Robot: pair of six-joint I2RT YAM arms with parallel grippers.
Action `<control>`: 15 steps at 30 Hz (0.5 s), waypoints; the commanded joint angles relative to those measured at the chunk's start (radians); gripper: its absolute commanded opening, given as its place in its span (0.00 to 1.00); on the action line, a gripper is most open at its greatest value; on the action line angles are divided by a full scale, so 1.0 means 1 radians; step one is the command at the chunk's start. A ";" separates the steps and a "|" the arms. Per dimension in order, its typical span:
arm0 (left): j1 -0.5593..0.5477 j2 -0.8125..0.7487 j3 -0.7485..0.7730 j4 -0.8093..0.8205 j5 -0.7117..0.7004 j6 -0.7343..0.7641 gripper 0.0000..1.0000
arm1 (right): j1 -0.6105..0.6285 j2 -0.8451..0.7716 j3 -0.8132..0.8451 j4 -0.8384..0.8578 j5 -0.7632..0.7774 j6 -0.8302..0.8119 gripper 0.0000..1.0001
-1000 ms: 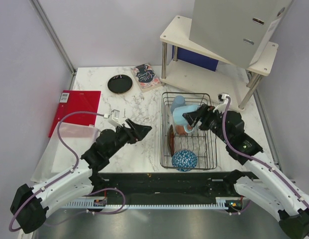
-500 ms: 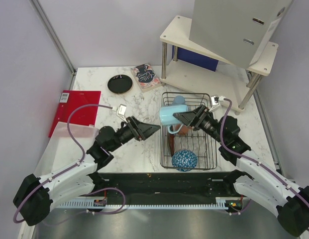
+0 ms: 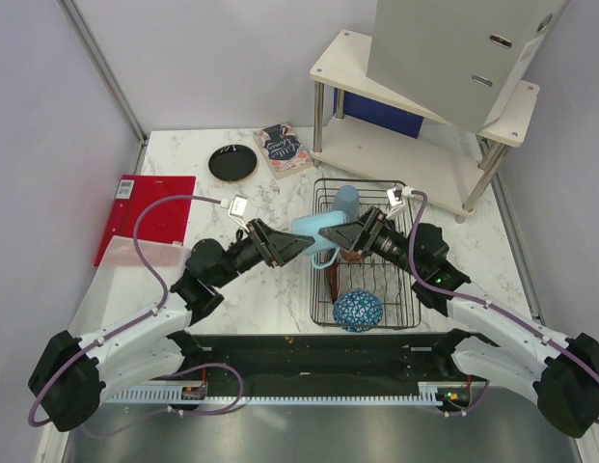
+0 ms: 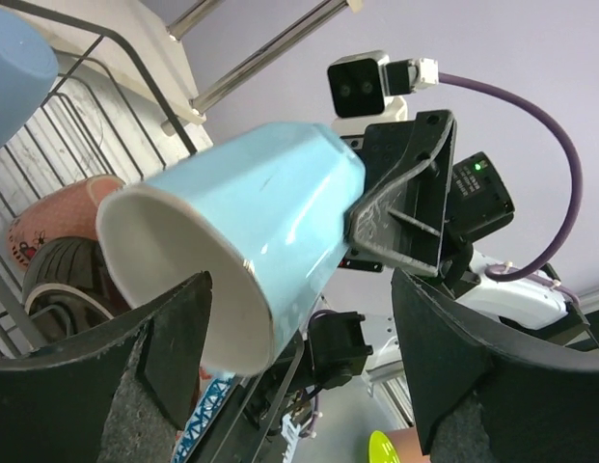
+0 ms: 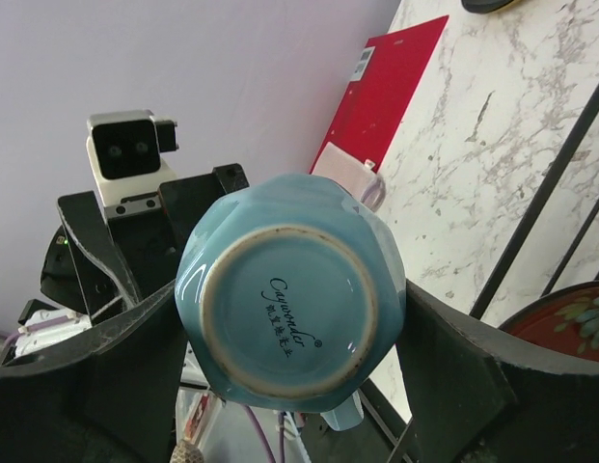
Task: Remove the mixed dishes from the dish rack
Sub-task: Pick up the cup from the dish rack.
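My right gripper is shut on a light-blue cup and holds it by its base end, on its side, above the left edge of the black wire dish rack. In the right wrist view the cup's base fills the space between my fingers. My left gripper is open, its fingers either side of the cup's mouth. In the rack are a second light-blue cup, a salmon-pink mug, a dark red-brown plate and the patterned bowl.
A black plate and a patterned booklet lie at the back of the table. A red folder lies at the left. The white two-tier shelf with a grey box stands behind the rack.
My right gripper has carried the light-blue cup left. My left gripper has moved right until its open fingers flank the cup's mouth.
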 commanded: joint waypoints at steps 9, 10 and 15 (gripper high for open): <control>0.002 -0.006 0.017 0.066 0.038 -0.005 0.30 | 0.032 -0.007 0.031 0.160 -0.009 0.006 0.00; 0.002 -0.004 0.014 0.070 0.039 -0.004 0.19 | 0.032 -0.007 0.031 0.160 -0.011 0.004 0.00; 0.005 -0.032 0.004 0.067 0.027 0.004 0.02 | 0.033 -0.021 0.073 0.056 0.005 -0.065 0.46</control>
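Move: The cup is held by the right hand, mouth towards the left hand; its middle lies about 5 cm ahead and 5 cm to the right of the left hand, about level. From the right hand it lies some 4 cm to the left and 1 cm ahead. Counted from the left hand, the second blue cup in the rack is roughly 14 cm ahead, 13 cm right, and the orange cup about 2 cm ahead, 14 cm right, both some 18 cm lower. Almost in place at the cup's mouth, the left hand closes its wide-open fingers nearly shut, pinching the wall at the rim, then rises about 3 cm and eases back 1 cm with a slight wrist turn. The right hand keeps its grip around the base end, rising nearly 2 cm while edging back and left about 1 cm each. ##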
